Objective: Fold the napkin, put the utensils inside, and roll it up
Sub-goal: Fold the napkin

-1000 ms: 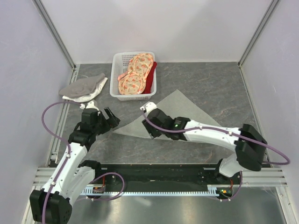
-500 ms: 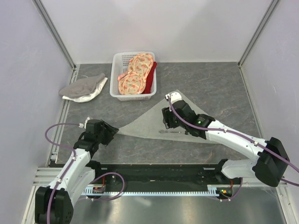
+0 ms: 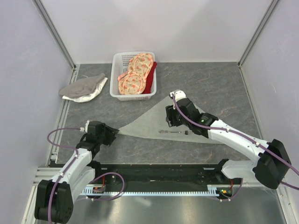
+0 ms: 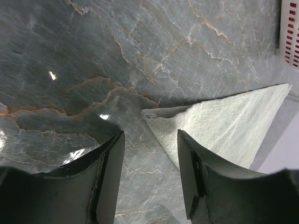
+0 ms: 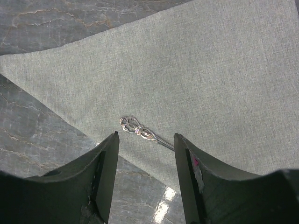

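The grey-green napkin (image 3: 180,114) lies flat on the table, folded into a triangle. A slim silver fork (image 3: 175,132) rests on it near its front edge. My right gripper (image 3: 168,122) hovers open just behind the fork. In the right wrist view the fork's ornate handle end (image 5: 135,127) lies on the napkin (image 5: 196,65) below the gap of the right gripper (image 5: 146,136), untouched. My left gripper (image 3: 111,134) sits low at the napkin's left tip. In the left wrist view the left gripper (image 4: 150,135) is open over bare table, with the napkin's corner (image 4: 156,115) just ahead of its fingertips.
A white basket (image 3: 116,74) with orange-pink patterned cloths and a red one stands at the back. A smaller grey-and-white cloth (image 3: 84,87) lies bunched at the back left. The basket's edge (image 4: 290,32) shows in the left wrist view. Walls and metal rails close in both sides.
My right gripper has moved right and back, and the fork now lies uncovered on the napkin. My left gripper has come down to the napkin's left tip and its jaws have narrowed.
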You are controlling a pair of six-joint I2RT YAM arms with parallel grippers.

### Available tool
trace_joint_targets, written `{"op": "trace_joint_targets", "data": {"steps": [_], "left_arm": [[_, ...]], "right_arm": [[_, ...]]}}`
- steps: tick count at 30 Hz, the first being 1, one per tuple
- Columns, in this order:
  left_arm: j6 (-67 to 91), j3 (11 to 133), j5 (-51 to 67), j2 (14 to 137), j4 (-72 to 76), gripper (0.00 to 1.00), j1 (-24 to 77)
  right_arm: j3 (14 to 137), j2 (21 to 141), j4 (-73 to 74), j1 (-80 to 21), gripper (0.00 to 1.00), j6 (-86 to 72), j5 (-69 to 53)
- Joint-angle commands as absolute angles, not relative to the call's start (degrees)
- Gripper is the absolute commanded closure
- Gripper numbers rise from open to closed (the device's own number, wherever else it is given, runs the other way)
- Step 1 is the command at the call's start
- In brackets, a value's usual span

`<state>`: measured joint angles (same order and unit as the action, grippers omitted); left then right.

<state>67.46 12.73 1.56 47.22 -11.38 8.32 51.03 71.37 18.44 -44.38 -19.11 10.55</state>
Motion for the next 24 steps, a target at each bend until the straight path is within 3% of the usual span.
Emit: {"op": "trace_joint_targets", "data": {"steps": [1, 15, 24], "left_arm": [[70.8, 11.9, 0.2, 48.3, -7.0, 0.45, 7.9], [71.0, 9.9, 0.2, 51.4, -3.4, 0.59, 7.5], [69.9, 9.3, -1.4, 52.3, -2.1, 0.81, 7.4]], "right_arm": [[50.9, 70.3, 17.0, -43.9, 0.41, -18.8, 9.8], [50.8, 70.3, 17.4, -43.2, 0.4, -18.5, 9.8], [50.7, 70.7, 17.8, -43.2, 0.39, -18.3, 10.1]]}}
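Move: Just ahead of the left fingertips, about 1 cm forward, 1 cm to the right and 2 cm down, lies the napkin's left corner. The fork rests on the napkin roughly 30 cm right of that hand and level with it; the basket stands some 31 cm ahead and 7 cm right, the grey towels about 25 cm ahead and 22 cm left. From the right hand the corner is about 26 cm left, 3 cm back and 14 cm below. Easing down and forward by about 1 cm each way onto the napkin's left corner, the left hand keeps its slanting attitude while its half-open fingers close steadily to roughly a quarter, one tip on each side of the corner, and pinch the cloth just above the table. ##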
